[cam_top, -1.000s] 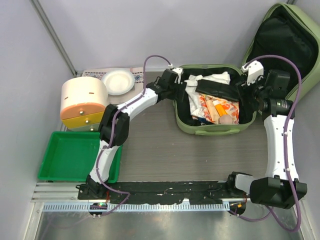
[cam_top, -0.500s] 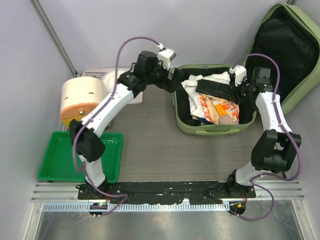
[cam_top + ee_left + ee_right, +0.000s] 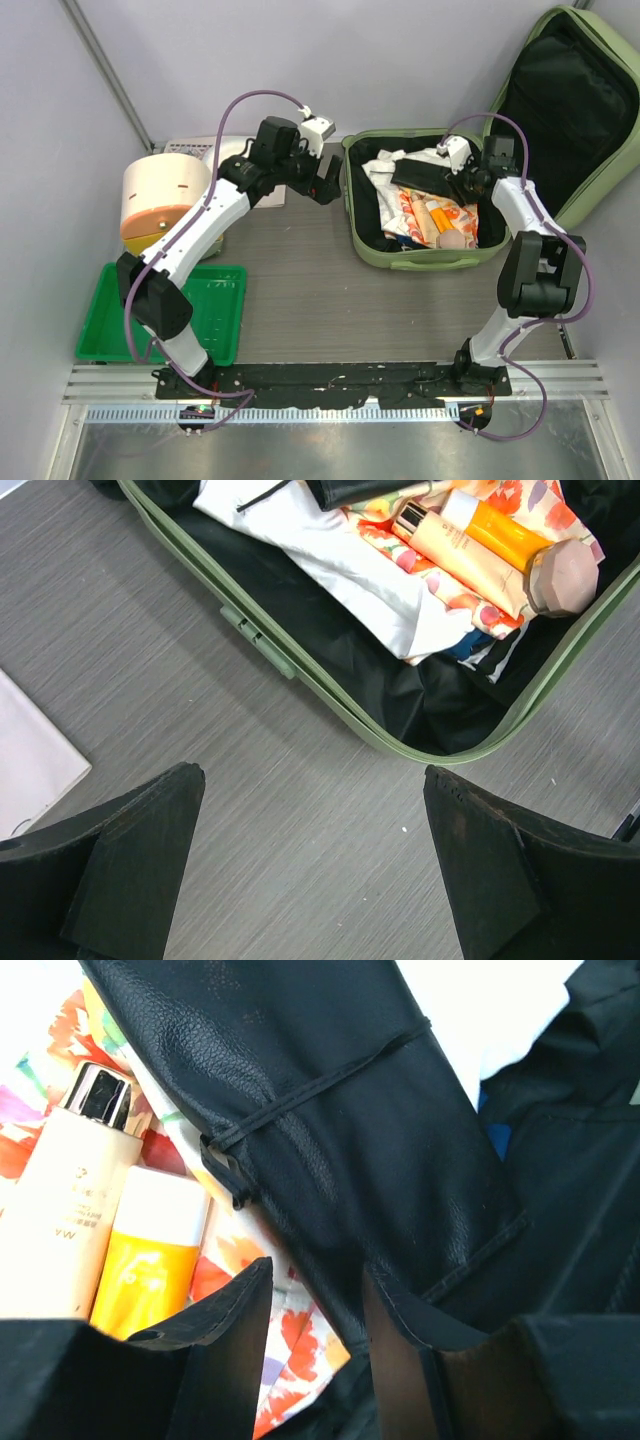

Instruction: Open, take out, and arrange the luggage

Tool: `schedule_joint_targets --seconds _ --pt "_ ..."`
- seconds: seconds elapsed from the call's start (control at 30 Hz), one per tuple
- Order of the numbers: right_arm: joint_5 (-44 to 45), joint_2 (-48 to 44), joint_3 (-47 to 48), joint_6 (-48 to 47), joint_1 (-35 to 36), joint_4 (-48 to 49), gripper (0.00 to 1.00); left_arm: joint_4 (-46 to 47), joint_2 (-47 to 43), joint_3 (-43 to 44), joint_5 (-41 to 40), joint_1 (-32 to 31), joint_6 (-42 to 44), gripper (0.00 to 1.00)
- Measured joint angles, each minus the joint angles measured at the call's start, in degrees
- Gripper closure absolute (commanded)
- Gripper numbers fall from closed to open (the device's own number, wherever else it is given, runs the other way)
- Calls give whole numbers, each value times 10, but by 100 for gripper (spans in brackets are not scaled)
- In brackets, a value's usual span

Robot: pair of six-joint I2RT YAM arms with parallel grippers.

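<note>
The luggage (image 3: 425, 262) lies open on the table, with its black-lined lid (image 3: 570, 100) leaning on the right wall. It holds a white cloth (image 3: 330, 565), a floral cloth, a cream bottle (image 3: 50, 1225), an orange tube (image 3: 150, 1265) and a black pouch (image 3: 340, 1120). My left gripper (image 3: 310, 780) hangs open above bare table just left of the luggage rim (image 3: 300, 680). Inside the case, my right gripper (image 3: 318, 1285) has its jaws part open around the black pouch's lower edge. From above, the left gripper (image 3: 325, 188) and right gripper (image 3: 465, 180) flank the case.
A cream-and-orange round container (image 3: 165, 200) stands at the left, with a bright green tray (image 3: 130, 315) in front of it. A patterned mat (image 3: 185, 148) lies behind the container. Walls close in on the left, back and right.
My left arm drew back left from the case's rim and its jaws widened. My right gripper moved left into the case and narrowed onto the black pouch.
</note>
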Motion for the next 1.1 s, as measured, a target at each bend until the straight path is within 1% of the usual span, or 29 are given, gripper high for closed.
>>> schedule_joint_targets --seconds 0.1,0.2,0.33,0.4,0.43,0.47,0.67,0.77,0.97,1.1 --pt "11 14 -5 -10 5 10 52 -1 0 0 -2 0 1 4" --pt "24 22 -12 -21 7 24 60 -2 0 0 -4 0 1 3" --pt "37 27 -18 -33 8 41 78 -4 0 0 -7 3 1 3" --pt "41 27 -22 -40 9 50 84 -4 0 0 -7 4 1 3" --pt "42 27 -23 -44 9 52 94 -4 0 0 -7 4 1 3" --pt "43 27 -23 -48 10 52 99 -4 0 0 -7 4 1 3" --pt "43 9 -23 -61 11 47 99 -4 0 0 -7 11 1 3" --pt "33 -6 -8 -42 9 24 99 -4 0 0 -6 20 -4 2" --pt "-21 -19 92 64 5 -25 99 4 0 -6 20 66 -52 0" --pt "-73 -57 114 162 4 -30 99 24 -7 -20 37 87 -95 0"
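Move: The black pouch lies in the open suitcase just under the right hand, its middle some 5 cm to the left, 2 cm ahead and 4 cm below. The yellow tube is about 5 cm left and 6 cm back, the pale bottle 8 cm left and 7 cm back, and the white shirt 14 cm left and 3 cm ahead. From the left hand, the black pouch is roughly 26 cm right, 7 cm ahead and well below. Right hand dips, pinches the black pouch's near-right edge, lifts some 14 cm; left hand draws 5 cm left. ##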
